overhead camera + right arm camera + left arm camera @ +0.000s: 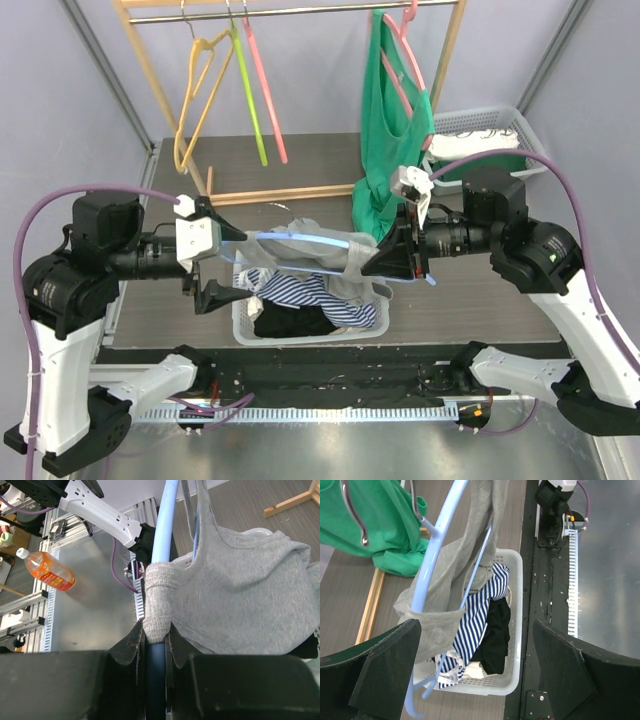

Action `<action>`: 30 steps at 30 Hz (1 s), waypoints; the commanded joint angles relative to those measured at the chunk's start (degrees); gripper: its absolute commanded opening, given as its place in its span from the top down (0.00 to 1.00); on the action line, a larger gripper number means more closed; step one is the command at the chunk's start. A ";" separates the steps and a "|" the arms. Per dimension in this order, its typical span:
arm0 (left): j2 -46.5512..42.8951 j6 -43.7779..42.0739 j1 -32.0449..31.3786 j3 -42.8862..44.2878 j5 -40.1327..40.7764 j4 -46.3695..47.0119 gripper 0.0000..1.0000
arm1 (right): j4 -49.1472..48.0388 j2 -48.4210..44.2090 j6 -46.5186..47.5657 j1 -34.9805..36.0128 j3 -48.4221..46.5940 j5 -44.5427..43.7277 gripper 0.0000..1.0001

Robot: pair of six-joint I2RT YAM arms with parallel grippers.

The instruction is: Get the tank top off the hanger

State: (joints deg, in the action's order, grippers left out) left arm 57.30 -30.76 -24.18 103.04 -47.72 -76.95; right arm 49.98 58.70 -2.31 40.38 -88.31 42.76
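Note:
A light blue hanger (300,238) is held level above the white basket, with a grey tank top (320,262) draped from it. My right gripper (156,640) is shut on one arm of the hanger (165,525), its tips touching the bunched grey strap (159,600). The rest of the tank top (245,595) hangs to the left. My left gripper (477,645) stands wide open at the hanger's other end. There the hanger (432,555) and the tank top (447,587) pass next to its left finger (390,670). The hanger's end and part of the tank top are between its fingers.
Under the hanger, a white basket (300,338) holds striped (480,610) and black (497,635) clothes. A green top (385,150) hangs on a pink hanger from the wooden rack (300,10), beside empty hangers. Another basket (500,125) sits back right. A bottle (47,572) lies on the metal bench.

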 commanded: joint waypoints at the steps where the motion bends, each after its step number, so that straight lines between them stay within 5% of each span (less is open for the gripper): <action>1: -0.17 -6.15 0.28 -0.65 -4.57 -4.27 0.00 | 0.03 1.68 3.69 0.93 -4.58 4.52 0.99; 8: 0.09 -6.15 0.28 -1.71 1.67 1.01 0.00 | 1.53 2.56 4.85 2.86 -6.43 4.26 0.99; 19: 2.29 -6.24 0.28 -4.00 0.09 1.28 0.05 | 2.31 6.69 6.70 4.96 -11.70 3.91 0.99; 30: 2.20 -9.75 0.28 -0.30 1.84 -2.15 0.57 | 1.97 6.26 8.02 5.23 -11.88 -5.23 0.99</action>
State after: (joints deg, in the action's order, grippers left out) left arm 60.58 -38.46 -24.16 99.96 -46.00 -77.19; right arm 55.57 66.52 4.58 45.28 -98.43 41.39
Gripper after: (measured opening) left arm 0.488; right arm 0.184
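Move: The near strap of the grey tank top, on the blue hanger's left end, sits about 3 cm ahead of the open left hand, 1 cm to its right and 3 cm lower. The laundry basket is some 9 cm right of that hand, 3 cm back and 35 cm below. From the right hand, which already holds the hanger's other end, that strap is about 22 cm left and 3 cm ahead, roughly level. Left hand sinks and goes forward about 3 cm, half-closing around strap and hanger; right shifts 2 cm left. ##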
